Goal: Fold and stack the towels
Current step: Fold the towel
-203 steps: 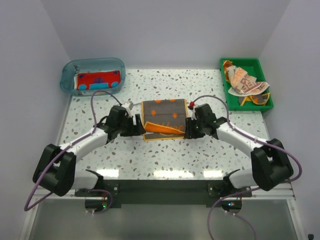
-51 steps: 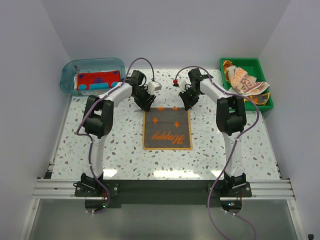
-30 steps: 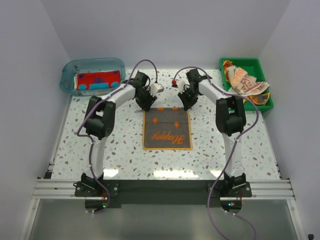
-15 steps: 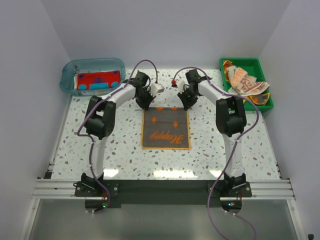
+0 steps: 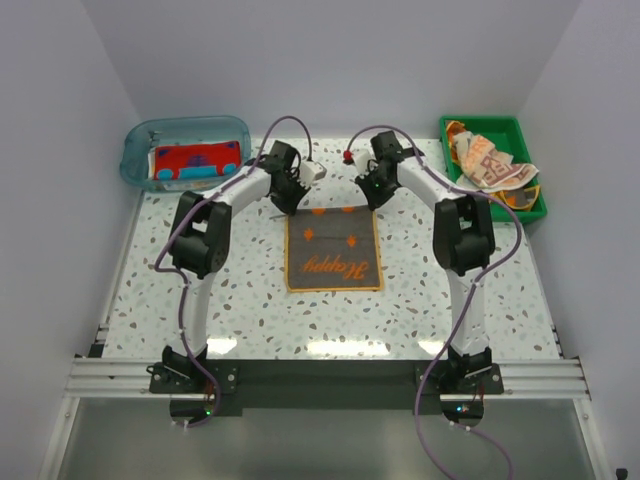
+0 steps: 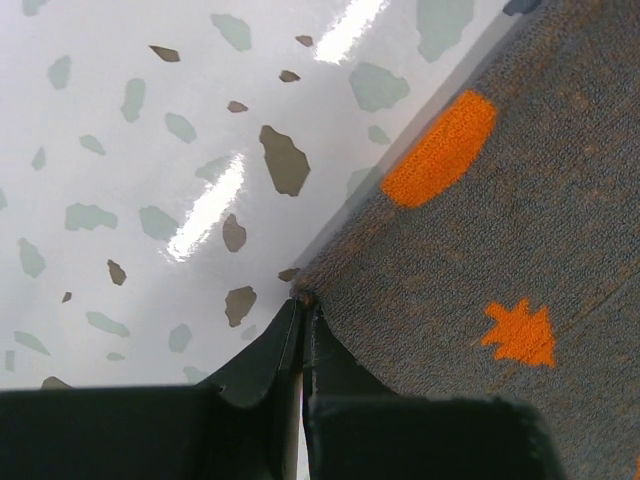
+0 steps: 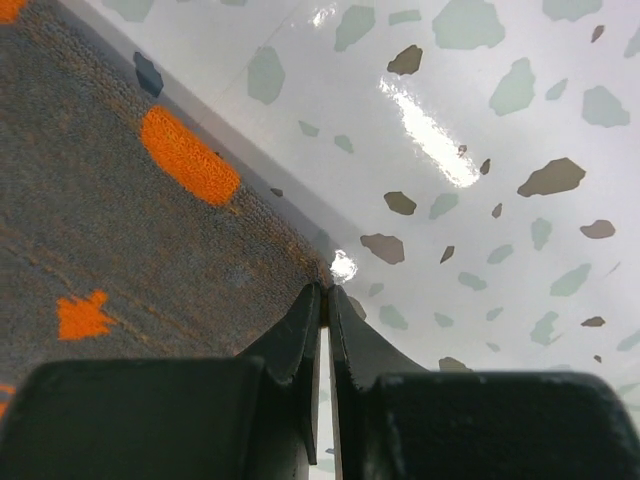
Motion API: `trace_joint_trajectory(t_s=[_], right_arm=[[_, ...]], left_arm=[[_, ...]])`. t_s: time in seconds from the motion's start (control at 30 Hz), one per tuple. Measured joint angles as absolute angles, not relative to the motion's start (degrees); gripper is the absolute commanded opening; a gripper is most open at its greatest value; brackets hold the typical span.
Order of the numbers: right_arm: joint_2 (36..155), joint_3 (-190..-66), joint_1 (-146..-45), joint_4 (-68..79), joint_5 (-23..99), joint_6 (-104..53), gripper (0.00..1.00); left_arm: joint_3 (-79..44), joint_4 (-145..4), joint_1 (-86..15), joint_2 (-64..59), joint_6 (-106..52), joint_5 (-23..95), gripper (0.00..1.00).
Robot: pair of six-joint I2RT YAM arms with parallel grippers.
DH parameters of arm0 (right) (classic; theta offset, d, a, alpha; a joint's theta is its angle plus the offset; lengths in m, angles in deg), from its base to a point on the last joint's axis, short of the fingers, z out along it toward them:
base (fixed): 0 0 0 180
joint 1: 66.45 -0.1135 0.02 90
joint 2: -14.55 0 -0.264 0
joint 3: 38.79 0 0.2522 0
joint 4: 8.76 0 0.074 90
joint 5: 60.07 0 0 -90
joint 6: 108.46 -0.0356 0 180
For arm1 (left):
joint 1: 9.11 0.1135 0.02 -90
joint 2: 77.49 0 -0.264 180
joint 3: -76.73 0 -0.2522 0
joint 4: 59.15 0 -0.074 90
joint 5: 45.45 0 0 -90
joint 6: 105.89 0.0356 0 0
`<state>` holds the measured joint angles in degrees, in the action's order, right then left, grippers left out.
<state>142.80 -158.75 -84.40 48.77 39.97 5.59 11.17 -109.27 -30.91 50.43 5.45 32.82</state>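
A dark grey towel with orange trim and orange "Happy" lettering lies flat mid-table. My left gripper is shut on its far left corner. My right gripper is shut on its far right corner. In the left wrist view the left gripper pinches the very tip of the corner, with the towel spreading to the right. The right wrist view has the right gripper closed on the other corner, and the towel runs off to the left. Both arms reach far out over the table.
A clear blue tub at the back left holds a folded red towel. A green tray at the back right holds a crumpled peach-patterned towel on top of other cloth. Speckled tabletop surrounds the grey towel.
My left gripper has shut on the far left corner. Both grippers have moved well toward the back wall, to the towel's far edge.
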Motion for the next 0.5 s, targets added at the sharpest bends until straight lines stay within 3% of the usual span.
trace_joint_trajectory(t_s=[0.5], right_arm=[[127.8, -147.5, -86.0, 45.2, 39.4, -0.1, 0.00]], left_arm=[[-4.0, -101.5, -31.2, 34.1, -3.8, 34.1, 0.00]])
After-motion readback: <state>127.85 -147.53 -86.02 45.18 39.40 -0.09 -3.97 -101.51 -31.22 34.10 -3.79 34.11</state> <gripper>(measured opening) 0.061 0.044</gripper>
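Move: Both closed grippers hold the grey towel's far corners just off the table, roughly 20 cm apart. Its near left corner, where the left corner is headed, lies about 21 cm back from the left hand, 1 cm to its right and 2 cm below; the blue bin sits some 16 cm ahead and 27 cm left of that hand. The near right corner is about 21 cm back, 2 cm right and 3 cm below the right hand, the green bin 12 cm ahead and 32 cm right. Up first and then increasingly back towards the towel's near edge, both arms rise together, keeping their pinch on the far corners: each climbs about 6 cm and ends some 3 cm nearer the base. The left wrist turns roughly 10 degrees counter-clockwise; the right tilts only slightly. ##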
